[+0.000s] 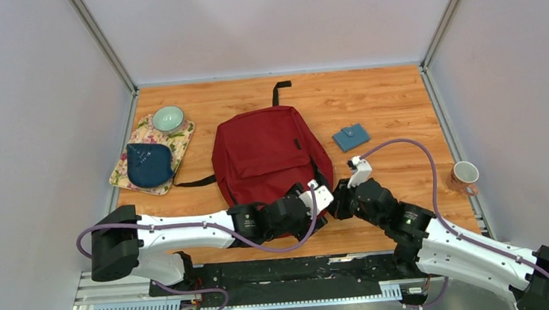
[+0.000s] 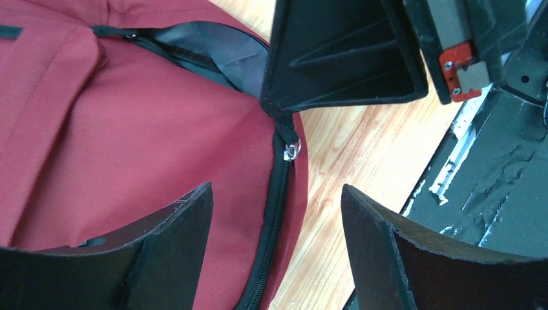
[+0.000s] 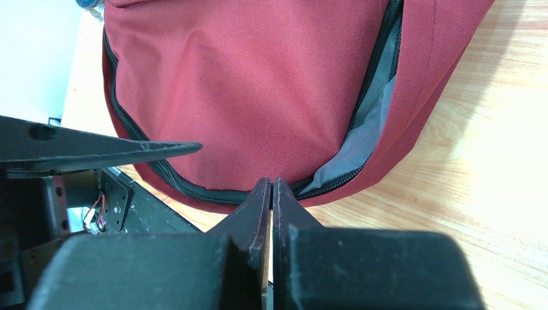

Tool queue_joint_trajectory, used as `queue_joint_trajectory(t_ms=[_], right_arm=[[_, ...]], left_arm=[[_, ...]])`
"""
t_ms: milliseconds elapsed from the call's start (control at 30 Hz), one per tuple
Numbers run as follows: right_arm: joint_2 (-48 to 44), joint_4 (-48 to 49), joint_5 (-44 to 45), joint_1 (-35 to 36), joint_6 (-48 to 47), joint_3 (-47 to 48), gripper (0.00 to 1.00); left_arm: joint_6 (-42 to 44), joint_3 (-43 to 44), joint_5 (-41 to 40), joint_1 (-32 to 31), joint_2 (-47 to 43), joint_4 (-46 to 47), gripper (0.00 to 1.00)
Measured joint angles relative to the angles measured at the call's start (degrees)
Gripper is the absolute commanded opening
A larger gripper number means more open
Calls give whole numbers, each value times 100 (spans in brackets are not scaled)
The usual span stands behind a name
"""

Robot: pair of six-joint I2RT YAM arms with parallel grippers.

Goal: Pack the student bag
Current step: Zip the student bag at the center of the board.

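Observation:
The student bag (image 1: 267,152) is a dark red backpack lying flat mid-table, its black top loop pointing to the far side. Its main zipper is partly undone, showing grey lining (image 3: 368,126). My right gripper (image 3: 271,183) is shut on the black zipper pull (image 2: 285,129) at the bag's near edge, just above the metal slider (image 2: 293,150). My left gripper (image 2: 278,188) is open, straddling the closed stretch of zipper (image 2: 274,213) with one fingertip over red fabric and the other over bare wood. From above, both grippers meet at the bag's near right corner (image 1: 327,195).
At the far left a floral mat (image 1: 125,180) carries a dark blue pouch (image 1: 149,164) and a green bowl (image 1: 168,119). A small blue wallet (image 1: 350,137) lies right of the bag. A mug (image 1: 465,174) stands by the right edge. A black rail (image 1: 267,275) runs along the near edge.

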Motion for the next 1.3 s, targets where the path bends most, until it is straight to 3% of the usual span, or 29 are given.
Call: queue_joint_trajectory(t_ms=[333, 600, 933, 1300], right_arm=[[-37, -44, 4, 0, 28, 37, 0], [-37, -48, 2, 0, 33, 61, 0], [391, -111, 229, -101, 20, 140, 0], [1180, -116, -470, -1086, -350, 634, 0]], left_arm=[[-101, -323, 31, -2, 293, 337, 45], [-186, -352, -205, -4, 616, 485, 0], [-492, -697, -146, -4, 566, 800, 0], [-1252, -1788, -118, 22, -225, 1528, 0]])
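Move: The left hand hangs open over the bag's near right corner, the closed zipper band it will pinch about 5 cm straight below; the slider sits some 2 cm ahead and 2 cm right of the hand, 5 cm down. The right hand already grips the pull tab, slider about 3 cm beneath and 1 cm back; the open gap's middle lies 5 cm ahead of it, straight on and 2 cm lower, the blue wallet roughly 17 cm ahead, 9 cm right and 7 cm lower. The left fingers come down about 5 cm and close on the zipped band just behind the slider, pinching it, then draw left some 3 cm, sinking a little more. The right hand, keeping its shut grip on the pull tab, waits for that pinch, then hauls the slider forward about 4 cm and slightly right, along the open gap. ##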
